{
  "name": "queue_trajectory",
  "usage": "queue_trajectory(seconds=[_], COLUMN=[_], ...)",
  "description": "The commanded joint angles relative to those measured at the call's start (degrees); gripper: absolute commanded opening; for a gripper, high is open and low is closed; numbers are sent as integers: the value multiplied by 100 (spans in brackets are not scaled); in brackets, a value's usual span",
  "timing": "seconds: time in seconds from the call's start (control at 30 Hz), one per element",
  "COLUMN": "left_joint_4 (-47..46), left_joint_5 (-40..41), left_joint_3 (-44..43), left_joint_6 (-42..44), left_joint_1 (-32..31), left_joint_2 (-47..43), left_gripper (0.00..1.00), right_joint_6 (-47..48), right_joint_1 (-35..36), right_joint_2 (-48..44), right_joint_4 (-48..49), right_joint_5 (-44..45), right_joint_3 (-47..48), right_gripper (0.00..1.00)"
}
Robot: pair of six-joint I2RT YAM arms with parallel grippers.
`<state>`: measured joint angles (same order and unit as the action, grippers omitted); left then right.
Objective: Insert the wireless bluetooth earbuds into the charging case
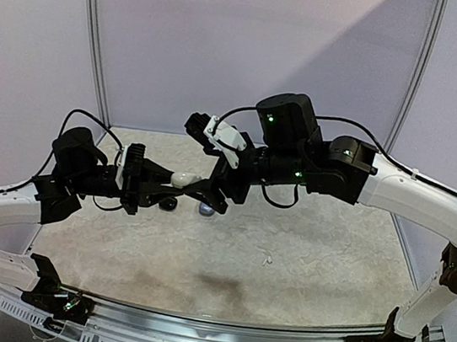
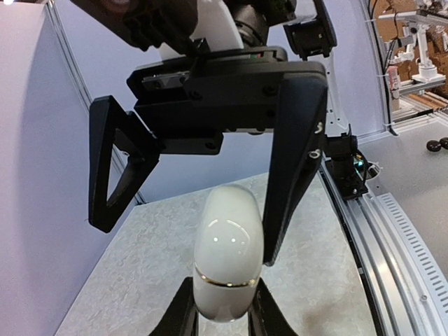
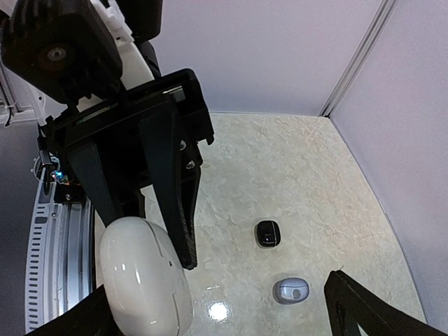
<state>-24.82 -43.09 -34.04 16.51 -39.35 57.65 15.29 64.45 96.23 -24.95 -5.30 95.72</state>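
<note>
My left gripper (image 1: 178, 181) is shut on a white, pebble-shaped charging case (image 1: 183, 178) and holds it above the table. In the left wrist view the case (image 2: 227, 252) stands between my left gripper's (image 2: 224, 316) fingers with its lid seam closed. My right gripper (image 1: 213, 193) is open, and its black fingers (image 2: 294, 161) straddle the case's far end. In the right wrist view the case (image 3: 143, 276) sits at lower left, just inside my right gripper (image 3: 210, 323). A tiny white earbud (image 1: 267, 260) lies on the table to the right.
A black case (image 3: 267, 233) and a grey case (image 3: 291, 290) lie side by side on the mottled table (image 1: 319, 252), beneath the grippers. White walls close in the back and sides. A metal rail (image 1: 213, 339) runs along the near edge.
</note>
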Motion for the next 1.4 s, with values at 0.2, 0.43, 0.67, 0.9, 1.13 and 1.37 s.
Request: queue_trajectory(seconds=[0.2,0.43,0.67,0.9,1.13,1.37], left_joint_4=[624,599,-216,-382,-410,-401], left_joint_5=[-281,-172,187,178,106,85], left_joint_3=[26,35,178,152,125,126], left_joint_6=[-113,-318,-1522,-1816,-1752,-1704], left_joint_1=[-2,-2,15,24,24,24], left_joint_2=[-17,-17,-32,36,55,36], left_gripper=[0,0,0,0,0,0], right_joint_6=[-344,-394,-244,-287,-240,-211], right_joint_1=[-175,-180,-187,-253,-261,-300], right_joint_2=[-182,-203,-33,-55,22,93], right_joint_4=[751,787,168,-228,-291,-322], right_joint_5=[105,-76,-1219,-1649,-1341,-1464], right_joint_3=[155,157,227,254,258,261], right_gripper=[97,96,77,60,66,35])
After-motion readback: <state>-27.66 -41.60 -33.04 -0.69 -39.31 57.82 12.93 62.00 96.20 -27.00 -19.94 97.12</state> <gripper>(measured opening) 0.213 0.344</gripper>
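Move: My left hand still holds the white charging case, its middle about 2 cm to the right of the hand point. From my wide-open right hand the case lies roughly 3 cm back and 2 cm to the left, level with it, close by the rear finger. Some 30 cm below on the table, the purple case is about 13 cm ahead and 3 cm left, the black case about 13 cm ahead and 15 cm left. After holding with the rear finger at the charging case's back side, I bring my right hand back about 2.5 cm, rising first and then sinking part of the way, swinging some 10 degrees counter-clockwise and tipping slightly. Its fingers close from wide to about a third open, with a brief reopening, one on either side of the case's free end. My left hand keeps its grip and rolls the case about 15 degrees, forward side down. ##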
